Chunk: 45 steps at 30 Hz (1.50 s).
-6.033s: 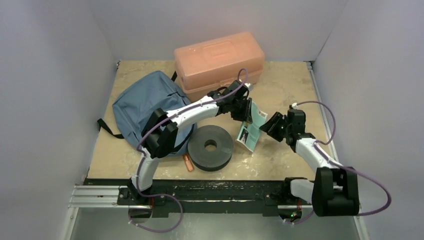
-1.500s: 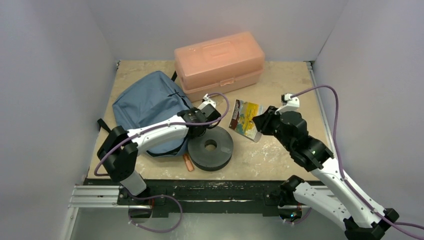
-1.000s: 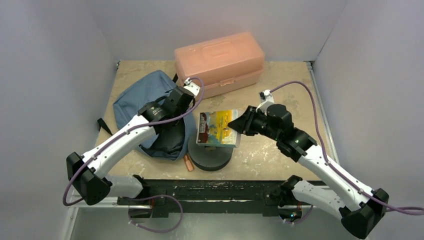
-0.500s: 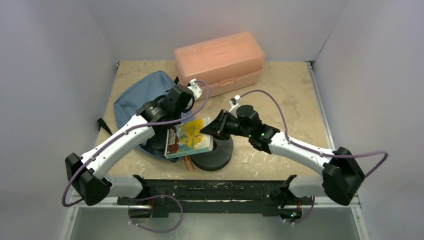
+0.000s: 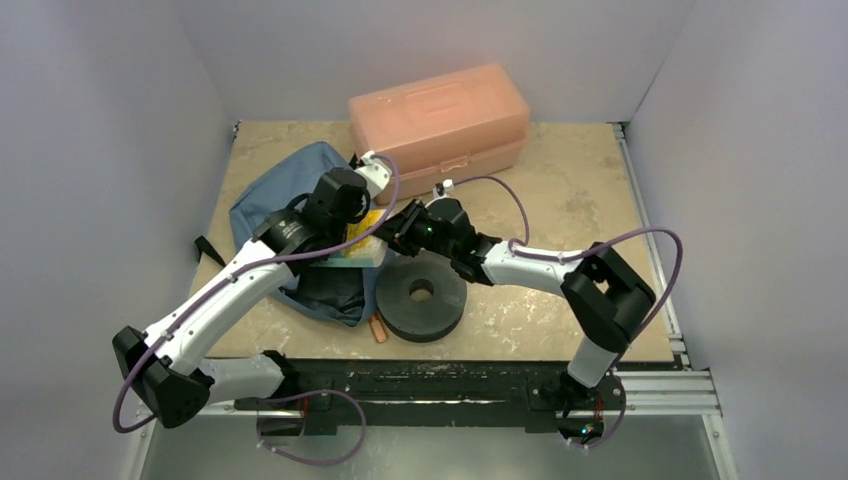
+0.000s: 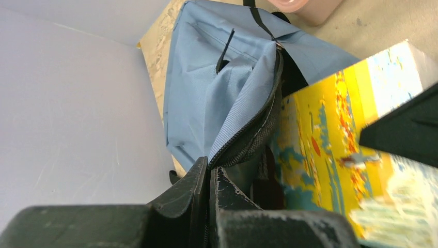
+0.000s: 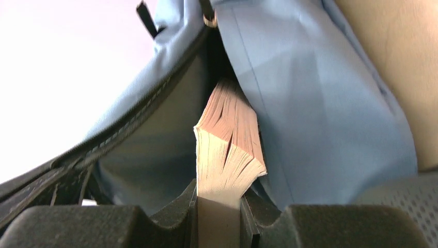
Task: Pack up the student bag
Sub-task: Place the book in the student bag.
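Note:
The student bag (image 5: 265, 200), slate-blue with a black zipper, lies at the left of the table. My left gripper (image 5: 335, 225) is shut on its zipper edge (image 6: 243, 147) and holds the mouth up and open; in the left wrist view the left gripper (image 6: 210, 170) has its jaws pressed together on the mesh rim. My right gripper (image 5: 390, 232) is shut on a thick book (image 5: 362, 245) with a yellow cover (image 6: 335, 155). The book's page edge (image 7: 230, 150) pokes into the bag's dark opening (image 7: 155, 155), between the right gripper's (image 7: 219, 194) jaws.
A salmon-pink plastic box (image 5: 438, 125) stands at the back. A black tape roll (image 5: 421, 295) lies right of the bag, under my right forearm. A small orange item (image 5: 376, 326) lies at the roll's left edge. A black strap (image 5: 210, 255) trails off the bag's left side.
My right gripper has carried the book leftward, off the tape roll and into the bag's mouth. My left gripper has moved well left and up, and has shut on the zipper edge.

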Motion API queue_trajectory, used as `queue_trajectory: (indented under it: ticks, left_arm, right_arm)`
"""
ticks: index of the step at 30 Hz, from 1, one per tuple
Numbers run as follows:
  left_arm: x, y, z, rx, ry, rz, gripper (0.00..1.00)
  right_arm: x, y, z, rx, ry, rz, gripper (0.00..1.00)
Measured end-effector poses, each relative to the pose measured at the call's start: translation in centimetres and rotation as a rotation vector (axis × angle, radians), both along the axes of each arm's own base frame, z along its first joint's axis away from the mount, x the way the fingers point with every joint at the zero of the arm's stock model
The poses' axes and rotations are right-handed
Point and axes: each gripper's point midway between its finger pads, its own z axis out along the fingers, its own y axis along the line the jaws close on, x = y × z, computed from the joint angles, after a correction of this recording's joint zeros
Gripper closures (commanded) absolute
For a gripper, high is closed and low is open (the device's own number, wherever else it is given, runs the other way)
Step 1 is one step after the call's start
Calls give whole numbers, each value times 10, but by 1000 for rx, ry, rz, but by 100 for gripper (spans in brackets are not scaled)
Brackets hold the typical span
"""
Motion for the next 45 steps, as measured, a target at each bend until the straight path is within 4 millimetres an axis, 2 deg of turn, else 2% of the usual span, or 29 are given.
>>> queue_trajectory:
  ticks: [4,8,13,18,21,27,29,33,35,38,41,45]
  left_arm:
    - [-1,12,10,-69,-27,28,100]
    - [0,20,11,-151,-22,49,100]
    - [2,21,2,-251,22,57,100]
    - [3,16,0,-330,46,46,100]
    - [4,13,2,-383,52,43,100]
    - [3,9,2,-436,67,37,100]
    - [3,7,2,-449,72,34,100]
    - [2,6,0,-455,81,36,100]
    - [1,6,0,-456,84,35,100]
    - [1,6,-1,-460,91,33,100]
    - [-2,8,-4,-455,106,40,100]
    - [-3,10,-6,-450,115,44,100]
  right_arm:
    - [27,14,-1,11,-62,-83,100]
    - [46,35,-17,-3,-141,-143,100]
    - [53,71,-30,-50,-293,-214,100]
    - [47,96,-27,-93,-391,-298,100]
    - [52,109,-27,-115,-417,-364,100]
    - [76,132,-37,-121,-429,-483,88]
    - [85,138,-41,-117,-429,-509,81]
    - [91,146,-45,-111,-431,-521,54]
    - [90,147,-48,-116,-437,-505,43]
    - [84,148,-60,-136,-437,-458,34]
    - [71,147,-77,-165,-433,-382,29]
    - [49,138,-73,-180,-433,-273,23]
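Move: The right hand holds the book by its near end. The bag's open mouth lies about 11 cm to its left, 3 cm ahead and 6 cm lower. From this hand the pink box is some 22 cm ahead and 11 cm right, and the grey disc 15 cm back and 6 cm right, both well below. The left hand already pinches the bag's zipped rim; the mouth's middle is roughly 13 cm beneath it, 3 cm back and 2 cm right. Still gripping the book, the right hand carries it leftward into the bag's mouth, about 14 cm left and up to 9 forward while sinking, yawing some 30 degrees clockwise. There its fingers open wide to let go, and it dips, then starts backing out towards the base with the turn partly undone. The left hand keeps its pinch on the rim, rolling about 25 degrees, left side down. ##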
